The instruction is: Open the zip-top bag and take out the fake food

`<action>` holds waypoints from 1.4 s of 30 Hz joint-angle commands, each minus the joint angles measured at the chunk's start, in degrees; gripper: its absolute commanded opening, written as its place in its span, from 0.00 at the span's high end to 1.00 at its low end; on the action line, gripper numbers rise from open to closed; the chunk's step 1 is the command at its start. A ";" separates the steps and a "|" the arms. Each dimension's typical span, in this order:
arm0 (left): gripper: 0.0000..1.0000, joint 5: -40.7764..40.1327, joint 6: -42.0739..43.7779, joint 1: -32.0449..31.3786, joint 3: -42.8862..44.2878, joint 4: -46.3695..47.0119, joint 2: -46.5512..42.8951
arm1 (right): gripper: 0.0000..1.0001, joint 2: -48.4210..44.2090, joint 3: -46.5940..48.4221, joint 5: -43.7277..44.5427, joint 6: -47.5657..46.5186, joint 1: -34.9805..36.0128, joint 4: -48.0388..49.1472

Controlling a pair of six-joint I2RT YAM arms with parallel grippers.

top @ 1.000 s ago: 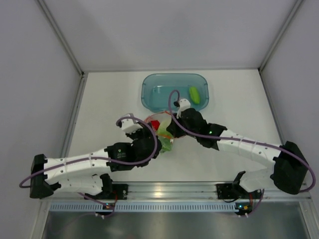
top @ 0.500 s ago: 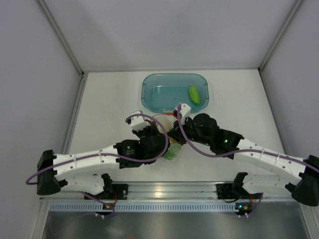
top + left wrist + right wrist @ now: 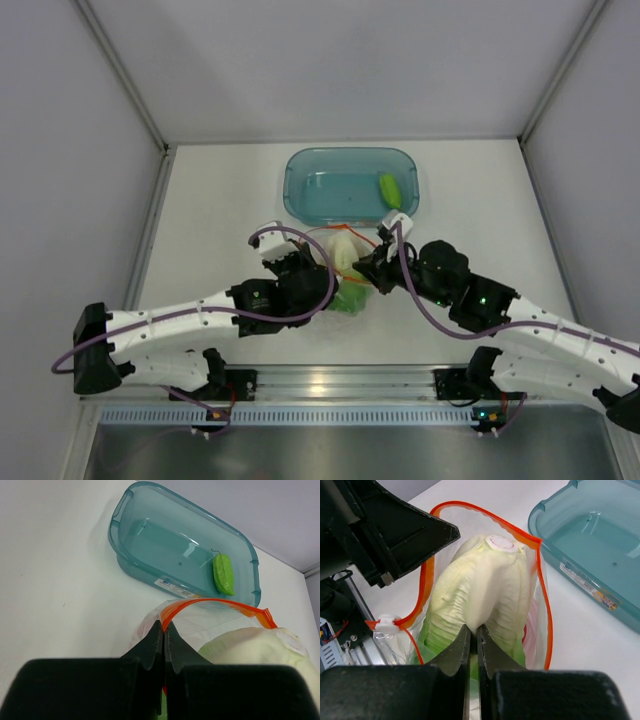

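Note:
The zip-top bag (image 3: pixel 350 234) stands between the two grippers, its orange-red zip strip (image 3: pixel 427 575) spread into a wide loop. My left gripper (image 3: pixel 163 623) is shut on one side of that strip. The right gripper (image 3: pixel 474 627) is shut at the opposite side of the mouth, pinching the pale cabbage (image 3: pixel 480 585). That cabbage (image 3: pixel 345 258) fills the mouth. A red pepper (image 3: pixel 532 627) shows faintly through the plastic beside it. The green cucumber (image 3: pixel 390 190) lies apart from the bag, inside the bin.
The translucent teal bin (image 3: pixel 300 185) sits just beyond the bag, close to both grippers. Grey enclosure walls (image 3: pixel 110 120) rise on three sides. A metal rail (image 3: pixel 340 382) with the arm bases runs along the near edge.
My right gripper has drawn away to the right while the left held its place. The bag's mouth has spread wider and more of the cabbage shows.

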 commanded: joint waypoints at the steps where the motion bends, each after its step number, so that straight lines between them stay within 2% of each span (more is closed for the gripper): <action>1: 1.00 0.62 -0.92 0.66 -0.23 1.05 -0.84 | 1.00 -3.56 -0.19 -1.02 -0.80 0.80 9.13; 12: 1.00 5.37 -1.27 0.67 -0.41 1.14 -0.93 | 1.00 -7.43 -1.25 4.60 -2.73 0.80 23.37; 19: 1.00 6.86 -0.22 0.67 -0.67 1.14 -2.86 | 1.00 -4.97 -2.21 14.52 -3.00 0.80 34.52; 24: 1.00 4.59 0.92 0.67 -1.64 1.05 -3.92 | 1.00 -3.04 -1.52 19.98 -0.72 0.62 40.35; 30: 1.00 4.14 4.78 2.15 -2.07 0.79 -4.97 | 1.00 -0.05 7.62 24.73 -0.10 -1.22 32.90; 34: 1.00 7.38 6.20 5.67 -3.48 0.96 -7.16 | 1.00 0.83 10.61 22.02 0.60 -5.34 30.16; 38: 1.00 10.63 8.21 9.53 -4.71 0.79 -9.36 | 1.00 2.23 13.24 16.92 5.77 -13.40 26.04; 42: 1.00 12.75 10.50 12.17 -5.42 0.70 -12.78 | 1.00 8.36 18.34 11.47 7.37 -20.55 19.72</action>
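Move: The clear bin, where the lettuce will go, is about 27 cm ahead of the right hand, 1 cm to its left and some 19 cm below; the green pepper in it is roughly 32 cm ahead, 9 cm right and 22 cm below. The open bag, still round the lettuce that the right fingers grip, is centred 3 cm ahead, 3 cm left and 10 cm down. From the left hand the bin is about 22 cm ahead, 8 cm right, 18 cm below. Drawing the pinched lettuce out of the bag's mouth, the right hand first goes almost straight up, then carries on up (about 18 cm in all) while swinging forward towards the bin and to the right, wrist turning clockwise some 30 degrees and fingertips tilting up. The left keeps its pinch on the orange rim, easing slightly right, then about 6 cm left once the lettuce is high. ##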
